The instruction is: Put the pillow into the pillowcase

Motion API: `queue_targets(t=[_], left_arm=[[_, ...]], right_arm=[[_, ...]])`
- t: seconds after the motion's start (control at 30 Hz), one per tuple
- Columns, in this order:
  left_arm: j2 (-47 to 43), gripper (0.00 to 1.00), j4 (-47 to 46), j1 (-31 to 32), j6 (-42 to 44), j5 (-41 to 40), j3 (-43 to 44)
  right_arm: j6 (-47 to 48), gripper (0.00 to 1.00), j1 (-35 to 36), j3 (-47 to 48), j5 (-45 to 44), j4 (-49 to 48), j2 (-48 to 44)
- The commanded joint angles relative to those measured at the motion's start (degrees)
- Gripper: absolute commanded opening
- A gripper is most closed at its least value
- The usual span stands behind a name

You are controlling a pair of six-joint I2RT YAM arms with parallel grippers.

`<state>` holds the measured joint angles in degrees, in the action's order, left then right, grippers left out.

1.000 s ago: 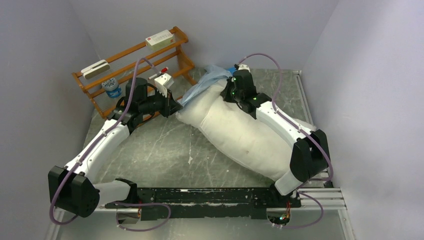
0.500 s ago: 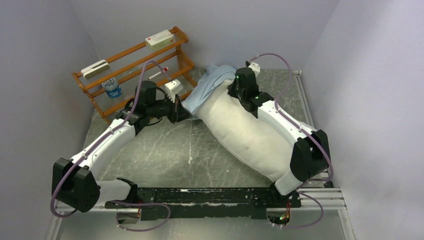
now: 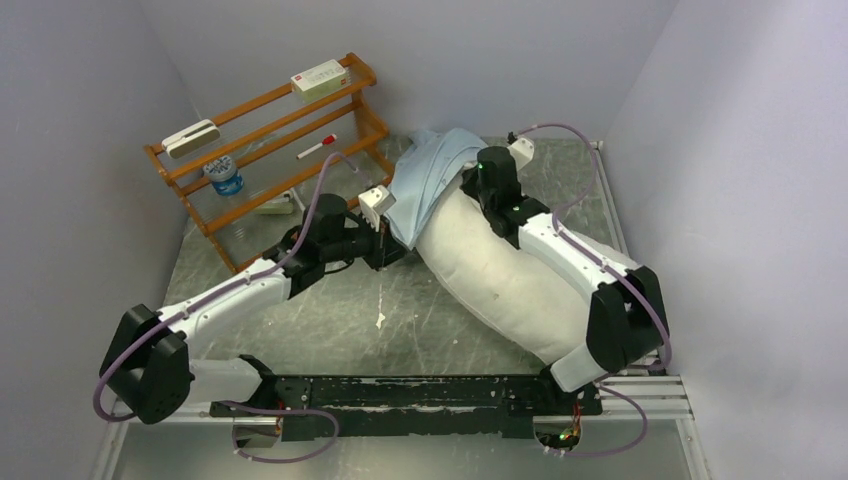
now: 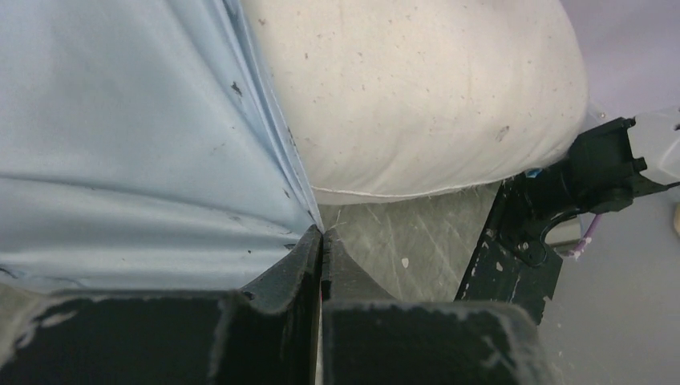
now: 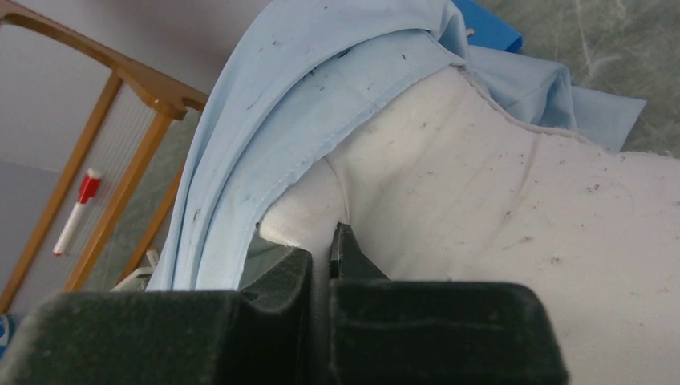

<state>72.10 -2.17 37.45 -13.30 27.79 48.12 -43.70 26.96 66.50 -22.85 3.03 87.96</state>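
The white pillow lies diagonally across the right half of the table, running under my right arm. Its far end is capped by the pale blue pillowcase. My left gripper is shut on the pillowcase's lower edge, the fabric fanning out from the pinched tips beside the pillow. My right gripper sits on the pillow's far end, shut on a fold of the white pillow cloth, just below the pillowcase hem.
A wooden rack stands at the back left, holding two small boxes, a blue jar with a pale lid and a red marker. A corner of a bright blue sheet shows behind the pillowcase. Grey walls close in on three sides.
My left gripper has moved right and nearer, dragging the pillowcase edge down along the pillow. The right gripper has shifted slightly right, and the pillow's far end has swung right with it.
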Motion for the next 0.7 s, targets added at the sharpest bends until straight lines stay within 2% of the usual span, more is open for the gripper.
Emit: queue_targets(t=[0.0, 0.03, 0.17, 0.23, 0.33, 0.5, 0.57, 0.67], left_arm=[[-0.72, 0.05, -11.87, 1.75, -9.12, -1.67, -5.54], [-0.46, 0.05, -11.93, 1.73, -8.90, -3.01, -5.61], [0.93, 0.05, -8.86, 1.68, -6.05, -8.46, -3.55], [1.91, 0.05, -8.98, 1.75, -5.89, -9.55, -3.19], [3.47, 0.05, -10.73, 1.72, -6.57, -9.44, -3.34], [4.05, 0.05, -12.63, 1.74, -8.26, -9.42, -4.09], [3.71, 0.05, -13.82, 1.70, -9.01, -9.63, -4.85], [3.11, 0.05, -14.78, 1.75, -9.63, -10.03, -5.72]], right_arm=[[4.95, 0.00, -2.11, -3.43, 2.21, -13.56, -5.02], [10.05, 0.09, -2.17, -4.19, 6.41, -14.07, -5.87], [24.76, 0.54, -2.62, -5.83, 17.79, -8.89, -10.63], [30.99, 0.69, -2.64, -5.75, 21.10, -4.96, -12.72], [38.61, 0.79, -2.65, -4.72, 26.14, 1.33, -14.46], [53.12, 0.86, -2.66, -1.71, 34.35, 12.41, -16.13], [58.06, 0.99, -2.62, -1.32, 36.49, 15.61, -16.24], [61.72, 1.00, -2.54, -1.32, 38.10, 17.80, -15.73]])
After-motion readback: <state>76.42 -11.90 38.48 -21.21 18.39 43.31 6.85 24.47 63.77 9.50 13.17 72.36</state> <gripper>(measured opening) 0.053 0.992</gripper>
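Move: The right hand holds the pillow's fold at the pillowcase mouth. The pillow's middle lies roughly 15 cm back, 10 cm to the right and 7 cm below this hand; the pillowcase's visible middle is about 7 cm left, level in reach and 6 cm lower, while the blue folder lies some 10 cm straight ahead on the table. From the left hand, gripping the pillowcase's near rim, the pillow's middle is about 22 cm right, 2 cm back and 6 cm lower. The right hand opens wide to let go of the pillow by the pillowcase mouth, then backs off about 8 cm towards its base, rising some 6 cm before sinking slightly over the pillow, while turning about 45 degrees counter-clockwise and rolling its left side down. Meanwhile the left fingers stay shut on the near rim of the pillowcase, lowering it by 3 to 4 cm and carrying it a little forward beside the pillow as the wrist swings slightly counter-clockwise. ##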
